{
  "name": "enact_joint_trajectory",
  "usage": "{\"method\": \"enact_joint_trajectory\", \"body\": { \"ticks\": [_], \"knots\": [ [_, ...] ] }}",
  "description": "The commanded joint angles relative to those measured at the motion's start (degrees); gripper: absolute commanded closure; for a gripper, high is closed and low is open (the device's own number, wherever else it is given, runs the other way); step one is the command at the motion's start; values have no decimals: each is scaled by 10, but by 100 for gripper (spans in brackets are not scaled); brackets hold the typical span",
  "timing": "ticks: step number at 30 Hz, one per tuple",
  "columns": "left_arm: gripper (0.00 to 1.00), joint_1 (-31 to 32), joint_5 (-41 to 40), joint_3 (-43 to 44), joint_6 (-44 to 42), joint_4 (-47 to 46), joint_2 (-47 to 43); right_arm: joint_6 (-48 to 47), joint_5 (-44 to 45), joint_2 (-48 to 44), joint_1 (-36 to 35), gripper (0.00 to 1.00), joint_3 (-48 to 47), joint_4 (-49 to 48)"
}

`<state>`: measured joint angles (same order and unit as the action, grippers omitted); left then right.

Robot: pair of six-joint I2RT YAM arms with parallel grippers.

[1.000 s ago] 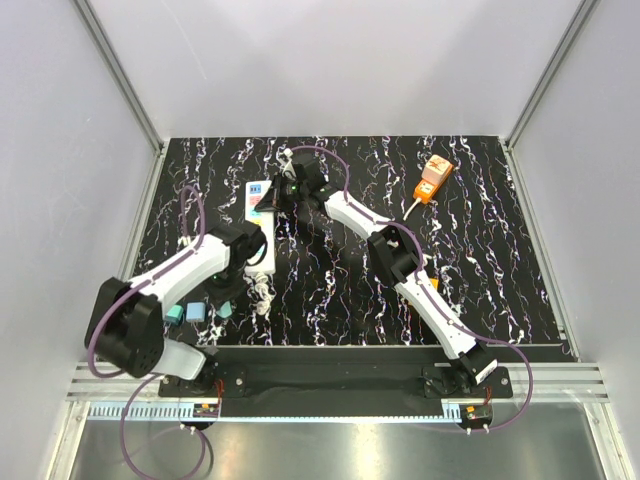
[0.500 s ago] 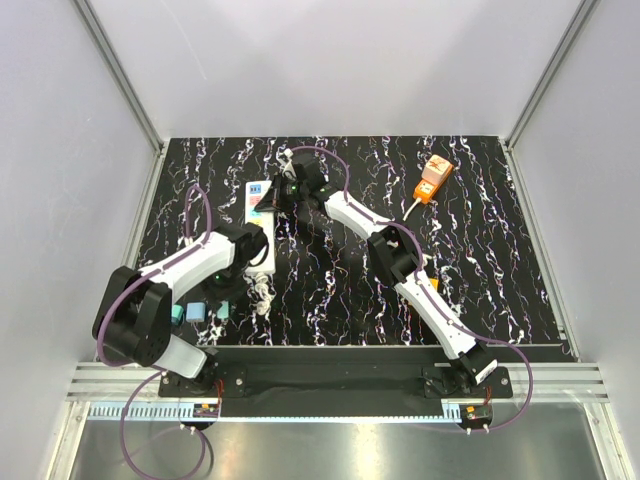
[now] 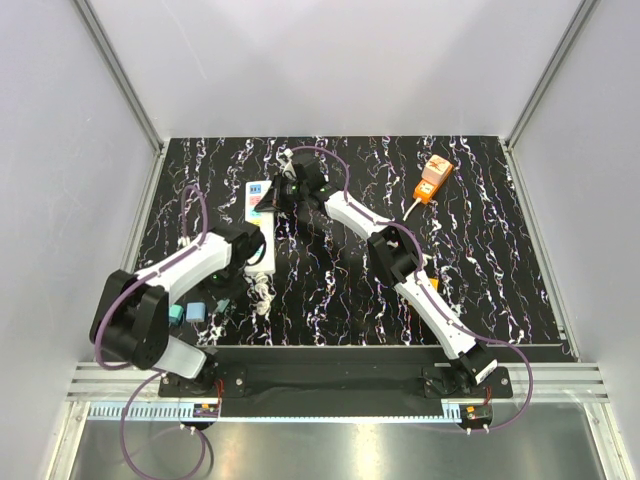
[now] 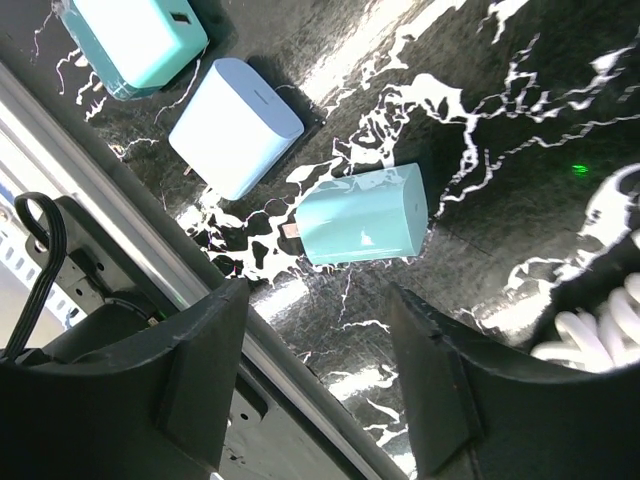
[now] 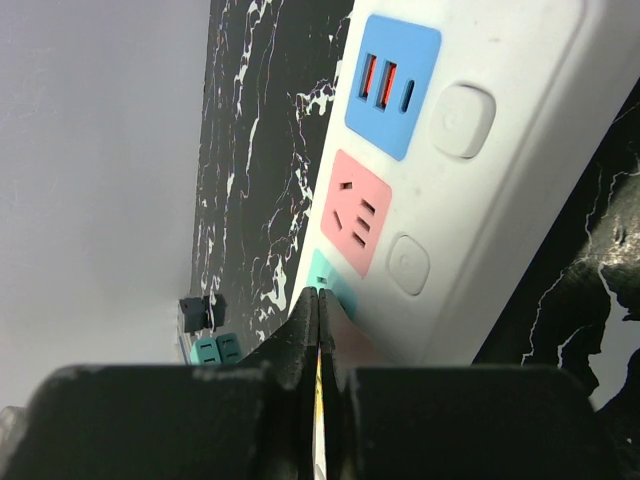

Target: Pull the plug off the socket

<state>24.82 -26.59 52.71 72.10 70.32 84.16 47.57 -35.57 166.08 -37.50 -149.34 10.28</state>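
The socket point(image 3: 267, 250) is a long white power strip lying on the black marbled table; in the right wrist view the socket point(image 5: 470, 200) shows blue, pink and teal outlet squares with nothing plugged in. My right gripper point(image 5: 318, 300) is shut, its tips pressed on the teal square. A teal plug point(image 4: 362, 215) lies on its side on the table, just beyond my left gripper point(image 4: 320, 395). That gripper is open with nothing between its fingers point(image 4: 205, 380). From above, the plug point(image 3: 222, 307) sits by the left gripper point(image 3: 215, 298) near the front edge.
Two more plugs lie beside it, a pale blue one point(image 4: 235, 125) and a teal one point(image 4: 135, 35). The strip's coiled white cable point(image 3: 260, 292) rests at its near end. An orange box point(image 3: 433, 178) with a white lead sits at the back right. The table's front rail point(image 4: 120, 240) is close.
My left gripper's jaws have spread apart and the teal plug now lies free on the table. The left forearm has shifted slightly. The right arm has not moved.
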Motion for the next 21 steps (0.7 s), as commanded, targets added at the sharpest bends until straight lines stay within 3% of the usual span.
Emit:
{"method": "enact_joint_trajectory", "body": {
  "ticks": [1,6,15,17,18,21],
  "knots": [
    [33,-1,-29,-3,1,-1,-48,-10,7,37,-2,100,-8,55],
    [23,-2,-20,5,-45,-22,-121,-11,-2,37,-4,100,-15,54],
    [18,-1,22,2,-122,-35,-250,-20,1,-7,-5,100,0,41],
    [11,-1,29,-3,-146,-45,-305,-23,-1,-22,-6,100,11,42],
    [1,-1,33,-5,-153,-49,-320,-29,-2,-43,-7,100,25,42],
    [1,-2,43,-3,-167,-49,-355,-45,6,-92,-10,100,54,43]
  ]
}}
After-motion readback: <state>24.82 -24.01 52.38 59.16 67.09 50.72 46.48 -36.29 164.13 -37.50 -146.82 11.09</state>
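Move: The teal plug, already let go, lies on the table almost under the left hand, about 4 cm below and 2 cm ahead. The blue plug is some 6 cm to the hand's left and 2 cm back, with a second teal plug 5 cm farther left in line with it. The socket strip's middle is about 23 cm ahead and 9 cm right. From the right hand, the released plug lies roughly 27 cm back and 10 cm left. The left hand leaves the released teal plug lying and rises about 9 cm almost straight up, slowly at first and faster towards the end, its fingers spreading from a bit over half open to nearly fully open. As it climbs the wrist tips the fingertips forward and a little to the right, some 30 degrees in all, while the right hand, still shut, keeps its fingertips at the socket strip. ##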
